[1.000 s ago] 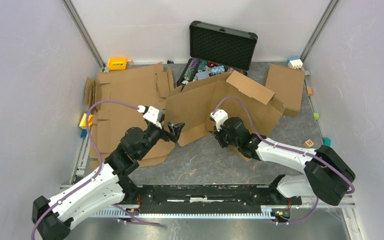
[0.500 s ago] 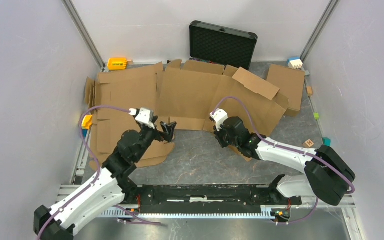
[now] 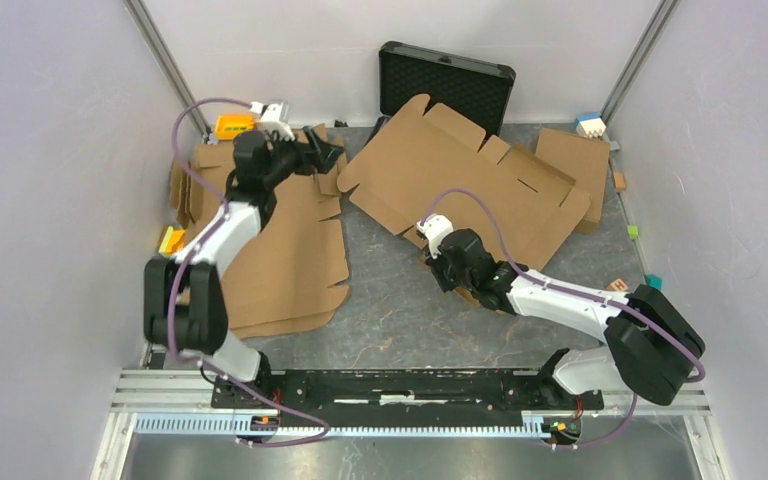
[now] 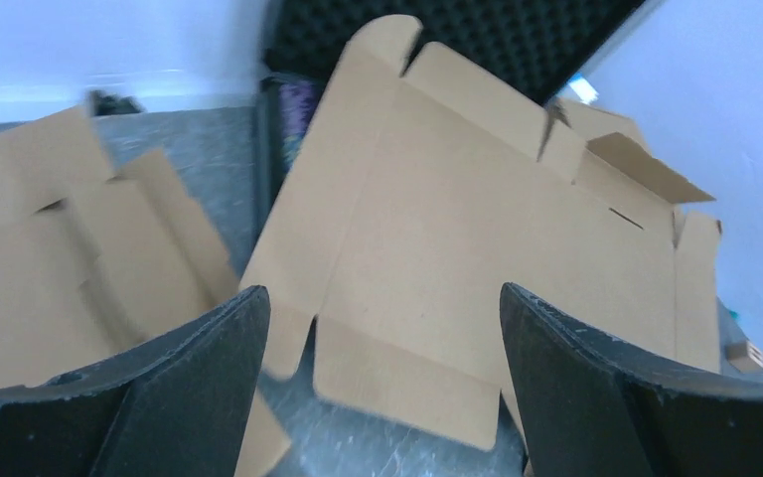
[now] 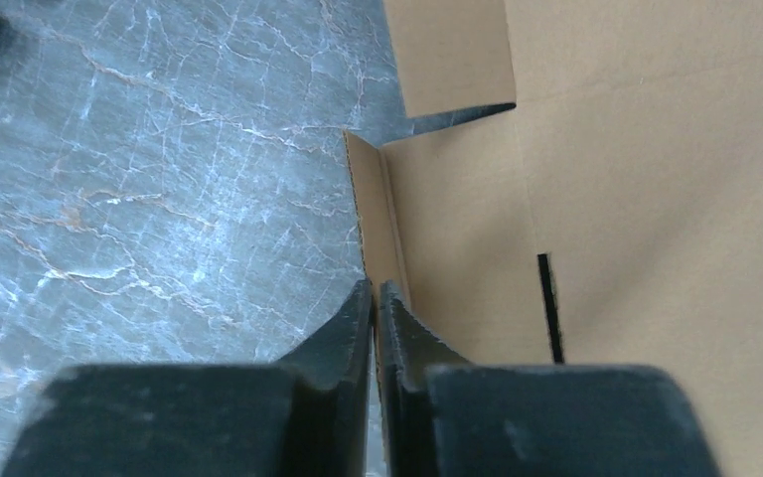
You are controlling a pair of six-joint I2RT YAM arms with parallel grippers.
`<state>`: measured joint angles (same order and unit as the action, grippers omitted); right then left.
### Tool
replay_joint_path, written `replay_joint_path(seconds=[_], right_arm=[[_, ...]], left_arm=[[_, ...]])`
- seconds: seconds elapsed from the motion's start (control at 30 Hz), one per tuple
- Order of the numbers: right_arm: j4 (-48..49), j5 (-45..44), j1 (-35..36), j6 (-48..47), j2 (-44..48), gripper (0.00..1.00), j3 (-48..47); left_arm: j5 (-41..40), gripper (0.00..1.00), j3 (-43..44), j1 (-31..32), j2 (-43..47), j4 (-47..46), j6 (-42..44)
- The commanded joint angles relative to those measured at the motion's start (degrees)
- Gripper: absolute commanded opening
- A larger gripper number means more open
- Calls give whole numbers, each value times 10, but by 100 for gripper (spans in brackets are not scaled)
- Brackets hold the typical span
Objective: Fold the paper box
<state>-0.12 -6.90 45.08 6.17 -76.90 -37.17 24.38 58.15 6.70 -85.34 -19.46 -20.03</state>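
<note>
The paper box (image 3: 460,170) lies opened out as a flat brown cardboard sheet with cut flaps, between the table's middle and the black case. My right gripper (image 3: 440,255) sits at its near edge. In the right wrist view that gripper (image 5: 374,293) is shut on a thin upright flap (image 5: 376,214) of the paper box (image 5: 656,199). My left gripper (image 3: 328,156) hangs open at the back left, apart from the box. Its wrist view looks between the wide-spread jaws of the left gripper (image 4: 382,298) onto the paper box (image 4: 457,229), with nothing held.
More flat cardboard sheets (image 3: 280,230) cover the left side under the left arm. Another cardboard piece (image 3: 572,170) lies at the back right. The black case (image 3: 447,85) stands open against the back wall. A yellow object (image 3: 230,126) and small blocks (image 3: 590,125) lie near the walls.
The left arm swung from the table's middle up to the back left, away from the box. The raised cardboard has dropped flat. The right gripper kept its hold.
</note>
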Motion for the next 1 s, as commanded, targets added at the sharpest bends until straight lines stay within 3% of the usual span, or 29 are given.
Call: replay_joint_path(seconds=[0.0,0.07,0.1,0.27,0.37,0.5,0.67,0.77,0.97], right_arm=[[-40,-17,-8,12,-7,25,-22],[-54,-4,-16,19,-4,55,-31],[-59,5,-22,20,1,65,-34],[-89,35,-58,34,52,85,-61],[-129,-5,-85,58,85,98,-85],[-189,-38,-187,105,134,98,-84],[-170,89,-412,152,190,98,-3],[-137,147,-513,174,196,98,53],[-37,193,-609,195,171,98,141]], left_arm=[[158,91,143,4,-132,6,-21],[184,90,214,4,-202,40,-39],[193,90,242,5,-225,45,-52],[173,91,317,8,-320,83,-69],[138,91,367,12,-364,135,-44],[100,93,427,11,-414,190,-22],[96,92,493,13,-475,239,-22],[113,91,514,15,-501,246,-28],[142,86,520,17,-502,248,-34]])
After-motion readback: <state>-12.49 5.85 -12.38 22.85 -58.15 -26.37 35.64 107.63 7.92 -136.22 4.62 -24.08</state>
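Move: The right hand still pinches the raised near flap of the paper box; the box's right edge, where it heads, lies about 28 cm to its right and 4 cm ahead, a few centimetres lower. The poker case is some 29 cm straight ahead, the closed carton 20 cm ahead and 31 cm right. For the left hand, the box's left edge is roughly 14 cm ahead, 10 cm right and 17 cm below; the poker case lies 12 cm ahead and 21 cm right, the cardboard stack 10 cm back and 14 cm left. The right fingers let go of the near flap and open wide; that hand lifts about 8 cm, sweeps some 26 cm right over the sheet while turning about 60 degrees clockwise, then sinks back over the box's right edge. The left hand, open throughout, sinks about 16 cm while reaching 13 cm forward and a little right to the box's left edge by the case, its fingers tipping down. ##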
